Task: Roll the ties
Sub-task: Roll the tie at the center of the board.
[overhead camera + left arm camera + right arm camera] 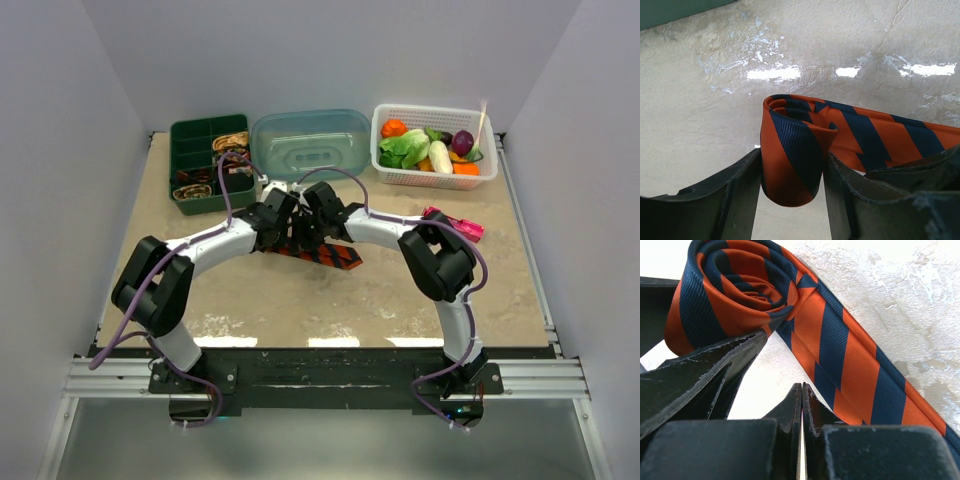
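The orange tie with dark blue diagonal stripes point(335, 256) lies mid-table, one end rolled into a coil point(790, 150) and the rest stretched flat to the right point(840, 350). My left gripper point(792, 160) straddles the coil, both fingers touching its sides. My right gripper point(802, 386) is shut with nothing in it, its tips on the table just beside the flat strip, near the coil. In the top view both grippers meet over the tie, left point(285, 215) and right point(315, 210). Small rolled ties point(230, 142) sit in the green box.
A green compartment box point(190, 135) stands at the back left, with a clear blue container point(310, 145) beside it. A white basket point(430, 110) of toy vegetables is at the back right. A pink flat gadget point(455, 225) lies right of the right arm.
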Robot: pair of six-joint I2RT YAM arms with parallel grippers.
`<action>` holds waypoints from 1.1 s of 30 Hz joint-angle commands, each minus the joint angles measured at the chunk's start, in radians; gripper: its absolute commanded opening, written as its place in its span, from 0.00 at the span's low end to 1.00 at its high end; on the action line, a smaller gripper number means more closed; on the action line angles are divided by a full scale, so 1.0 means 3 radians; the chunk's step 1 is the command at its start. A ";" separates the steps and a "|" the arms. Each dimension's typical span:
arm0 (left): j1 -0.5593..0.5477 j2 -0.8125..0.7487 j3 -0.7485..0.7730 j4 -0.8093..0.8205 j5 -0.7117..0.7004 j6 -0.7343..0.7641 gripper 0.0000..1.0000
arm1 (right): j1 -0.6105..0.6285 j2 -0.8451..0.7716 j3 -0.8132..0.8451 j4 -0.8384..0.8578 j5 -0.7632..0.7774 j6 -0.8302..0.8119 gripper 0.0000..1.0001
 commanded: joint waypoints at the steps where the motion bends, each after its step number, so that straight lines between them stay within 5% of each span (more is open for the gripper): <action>1: -0.0023 -0.0044 0.0176 0.0029 -0.0061 -0.0030 0.55 | -0.0026 -0.0107 -0.0035 0.0016 -0.0098 0.0008 0.00; 6: -0.0023 0.0048 0.0222 -0.0079 -0.0312 -0.0015 0.52 | -0.0031 -0.0142 -0.0076 0.0031 -0.0104 0.0028 0.00; 11: -0.0023 0.0109 0.0258 -0.0125 -0.0491 0.0047 0.33 | -0.0036 -0.0153 -0.0097 0.0031 -0.0109 0.0028 0.00; 21: -0.0034 0.0288 0.0340 -0.0161 -0.0772 0.0103 0.25 | -0.0041 -0.0102 -0.0086 0.0015 -0.0088 0.0018 0.00; 33: -0.0141 0.0646 0.0427 -0.0258 -0.1140 0.0113 0.11 | -0.0256 -0.0653 -0.0551 0.0072 -0.0165 0.0069 0.00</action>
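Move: The tie's rolled end stands between the left hand's parted fingers, about 1 cm ahead of and 1 cm below the hand point. From the right hand, shut beside the flat strip, the roll lies some 7 cm left and 1 cm forward. The strip's free end is about 12 cm right and 2 cm back of the right hand. The green divided box is roughly 22 cm ahead and 17 cm left of the left hand. The left hand closes on the tie's roll until the fingers pinch it, then keeps that grip while it travels about 3 cm left and a little forward, rolling some 15 degrees so that its left side rises and the fingertips swing left. The right hand, fingers still shut, first settles about 1 cm down and slightly back beside the near edge of the flat strip, then late on draws off to the right towards the free end, some 3 cm away from the roll, rising a little at the very last. ##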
